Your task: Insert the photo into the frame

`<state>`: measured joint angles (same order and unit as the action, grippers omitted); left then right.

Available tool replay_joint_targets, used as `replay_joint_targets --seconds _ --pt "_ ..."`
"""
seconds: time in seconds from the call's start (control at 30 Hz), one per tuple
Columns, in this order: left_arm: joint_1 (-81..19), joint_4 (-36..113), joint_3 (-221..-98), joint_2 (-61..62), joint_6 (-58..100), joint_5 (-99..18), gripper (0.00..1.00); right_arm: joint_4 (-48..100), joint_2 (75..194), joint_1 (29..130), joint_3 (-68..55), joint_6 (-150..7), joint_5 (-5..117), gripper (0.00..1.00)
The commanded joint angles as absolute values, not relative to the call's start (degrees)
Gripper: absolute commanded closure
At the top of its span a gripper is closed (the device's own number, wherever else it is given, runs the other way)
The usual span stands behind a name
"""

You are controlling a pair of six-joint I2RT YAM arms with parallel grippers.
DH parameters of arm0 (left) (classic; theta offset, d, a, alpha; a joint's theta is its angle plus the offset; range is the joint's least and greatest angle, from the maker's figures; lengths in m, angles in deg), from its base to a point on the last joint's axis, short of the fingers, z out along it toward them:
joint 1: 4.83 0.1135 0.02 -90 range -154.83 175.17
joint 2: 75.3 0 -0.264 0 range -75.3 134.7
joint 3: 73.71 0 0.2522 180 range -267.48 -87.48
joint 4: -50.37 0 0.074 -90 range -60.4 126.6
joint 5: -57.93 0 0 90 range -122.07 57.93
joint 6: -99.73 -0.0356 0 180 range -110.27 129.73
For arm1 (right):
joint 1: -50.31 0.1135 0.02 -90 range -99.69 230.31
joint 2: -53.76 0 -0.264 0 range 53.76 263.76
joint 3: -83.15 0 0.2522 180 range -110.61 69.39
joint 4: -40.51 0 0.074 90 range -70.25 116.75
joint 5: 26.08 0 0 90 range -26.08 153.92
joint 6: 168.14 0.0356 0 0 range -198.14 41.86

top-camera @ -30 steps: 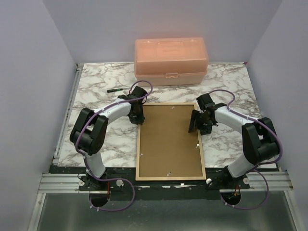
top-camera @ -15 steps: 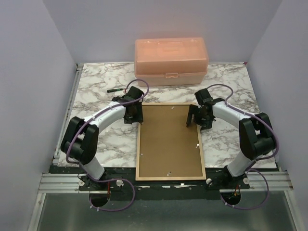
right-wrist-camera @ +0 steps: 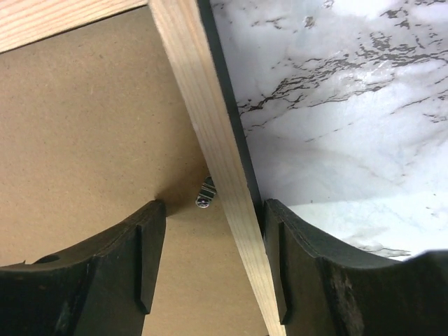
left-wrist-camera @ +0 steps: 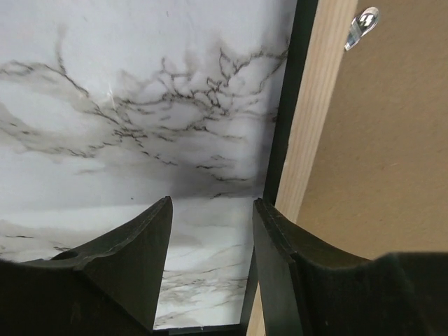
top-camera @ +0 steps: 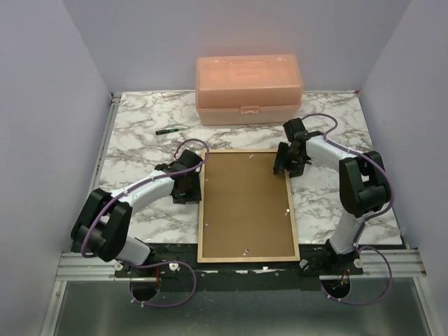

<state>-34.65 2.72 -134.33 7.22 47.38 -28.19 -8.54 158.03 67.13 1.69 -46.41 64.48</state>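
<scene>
The frame (top-camera: 245,153) lies back-up in the middle of the marble table, its light wood rim around a brown backing panel (top-camera: 243,203). My left gripper (top-camera: 187,189) stands open beside the frame's left edge. In the left wrist view the left gripper (left-wrist-camera: 211,203) has only marble between its fingers, and its right finger is against the frame's black outer side (left-wrist-camera: 283,140). My right gripper (top-camera: 284,164) is open near the far right corner. Seen from the right wrist, the right gripper (right-wrist-camera: 210,206) straddles the wood rail (right-wrist-camera: 210,133), with a small metal tab (right-wrist-camera: 204,193) between the fingers. The photo is out of view.
A peach plastic box (top-camera: 249,89) stands at the back of the table. A small dark marker (top-camera: 166,131) lies on the marble to the back left. Another metal tab (left-wrist-camera: 361,24) sits on the backing panel. A metal rail (top-camera: 91,264) runs along the near edge.
The left gripper slid toward the near side along the frame's left edge and its jaws opened. The right gripper moved farther back along the right edge, toward the corner.
</scene>
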Motion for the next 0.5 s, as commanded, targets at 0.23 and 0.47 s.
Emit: replay_joint_targets --seconds 0.23,0.47 --pt "-38.51 7.88 -131.22 8.88 51.02 -30.50 0.50 -9.26 160.37 66.77 0.40 -44.74 70.73 0.58" --pt "-40.27 8.21 -131.68 10.34 51.56 -30.20 0.50 -9.99 161.00 66.76 -0.04 -44.96 72.63 0.90"
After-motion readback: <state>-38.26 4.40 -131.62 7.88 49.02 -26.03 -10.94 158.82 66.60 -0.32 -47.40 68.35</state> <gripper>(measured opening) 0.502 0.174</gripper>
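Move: The right hand's open fingers straddle the frame's right rail: the rail's middle is about 1 cm to the right of this hand and level with it in height. A metal clip lies right about under the hand point, and the frame's far right corner some 8 cm ahead and 1 cm right. The left hand hangs just outside the left rail, which lies about 3 cm to its right and 2 cm below; one clip inside that rail is some 7 cm ahead and 6 cm right. The right hand keeps its place along the right rail and shuts its fingers from about two-thirds open to nearly closed, easing some 1.5 cm to the right, so that by the end they pinch the rail, one finger on the inner side by the clip and the other on the outer edge. The left hand, fingers staying half open, first finishes its drop of about 1.5 cm down and as much back beside the left rail, then stays there with its right finger against the rail's outer side and seems to bear rightward on it. ##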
